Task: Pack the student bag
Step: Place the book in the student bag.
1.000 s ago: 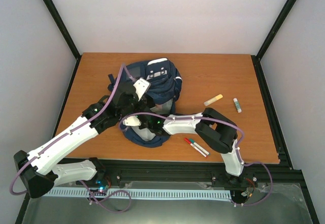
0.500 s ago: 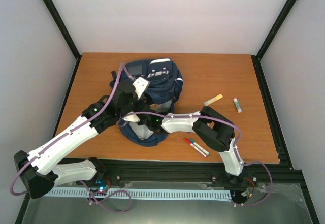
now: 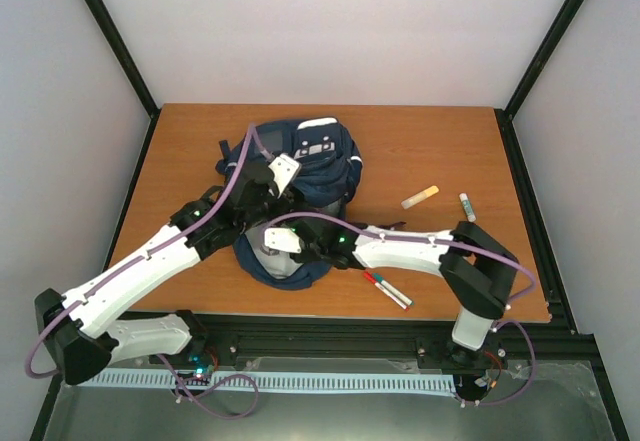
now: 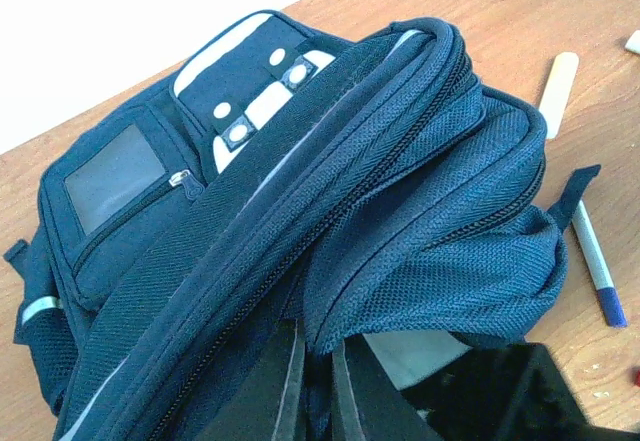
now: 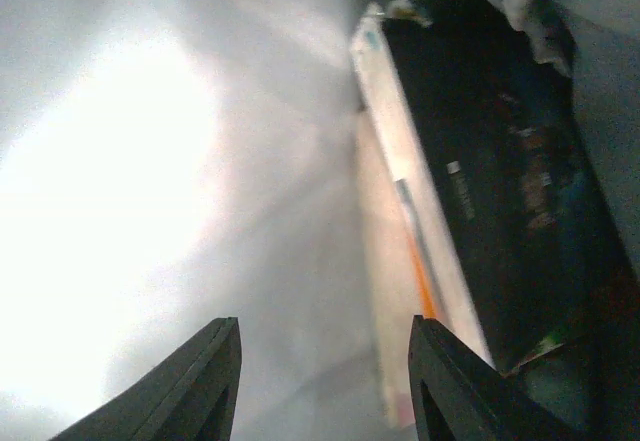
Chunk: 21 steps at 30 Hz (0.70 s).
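Observation:
The student bag (image 3: pixel 315 161), navy with a white patch, lies at the middle of the table with its mouth toward me. My left gripper (image 3: pixel 290 189) is shut on the upper rim of the bag's opening (image 4: pixel 330 336) and holds the fabric up; the pinched edge runs between both fingers (image 4: pixel 285 391). My right gripper (image 3: pixel 293 248) reaches into the bag's mouth. In the right wrist view its jaws (image 5: pixel 325 366) stand open on nothing, over pale grey lining (image 5: pixel 180 191). A dark flat book with a white edge (image 5: pixel 470 191) lies inside the bag to their right.
Two pens, one red-capped and one blue (image 3: pixel 386 288), lie on the table right of the bag; the blue one (image 4: pixel 595 261) is near the bag's corner. A cream stick (image 3: pixel 420 196) and a small white tube (image 3: pixel 467 206) lie farther right.
My right gripper's jaws have opened wider inside the bag, and the right arm's elbow has swung out to the right. The left gripper still holds the bag's rim in the same place.

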### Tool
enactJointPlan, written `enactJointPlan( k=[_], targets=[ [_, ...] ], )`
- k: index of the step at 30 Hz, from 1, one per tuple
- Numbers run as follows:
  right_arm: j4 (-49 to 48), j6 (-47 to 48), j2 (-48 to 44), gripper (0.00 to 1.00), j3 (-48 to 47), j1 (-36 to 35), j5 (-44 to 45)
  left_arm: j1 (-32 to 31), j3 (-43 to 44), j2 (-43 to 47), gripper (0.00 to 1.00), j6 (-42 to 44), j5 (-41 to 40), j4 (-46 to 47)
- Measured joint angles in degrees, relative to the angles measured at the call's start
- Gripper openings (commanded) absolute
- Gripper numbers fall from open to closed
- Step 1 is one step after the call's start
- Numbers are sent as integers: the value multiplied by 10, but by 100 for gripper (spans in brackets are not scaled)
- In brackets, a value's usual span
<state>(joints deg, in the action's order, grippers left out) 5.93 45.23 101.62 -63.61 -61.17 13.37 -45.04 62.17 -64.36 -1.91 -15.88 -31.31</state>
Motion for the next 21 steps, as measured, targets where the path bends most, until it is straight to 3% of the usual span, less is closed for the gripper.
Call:
enactJointPlan(
  k=[13, 21],
  targets=[
    [175, -55, -258, 49, 155, -3, -191, -6, 38, -116, 5, -19, 33, -14],
    [242, -69, -434, 49, 226, 35, -248, -9, 81, -206, 10, -43, 70, -36]
  ],
)
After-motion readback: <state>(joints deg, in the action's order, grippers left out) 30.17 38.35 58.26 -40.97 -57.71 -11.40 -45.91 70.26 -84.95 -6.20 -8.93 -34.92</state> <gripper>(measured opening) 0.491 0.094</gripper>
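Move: Inside the bag's mouth, the right hand's open fingers have the book about 8 cm ahead and 4 cm to the left, a little below. The red marker lies some 21 cm to this hand's right, 12 cm back and 9 cm down, with the green marker 2 cm farther right. From the left hand, which already pinches the raised flap, the bag mouth is about 20 cm below and 3 cm back; the book is 6 cm ahead, 4 cm left and 19 cm below. Backing out of the bag with its fingers still open, the right hand leaves the book and draws some 19 cm back and to its right, rising slightly late on, towards the markers while tipping about 20 degrees more downward. The left hand keeps its pinch on the flap and lowers it about 8 cm and some 6 cm to the right over the bag, tipping down as well. ##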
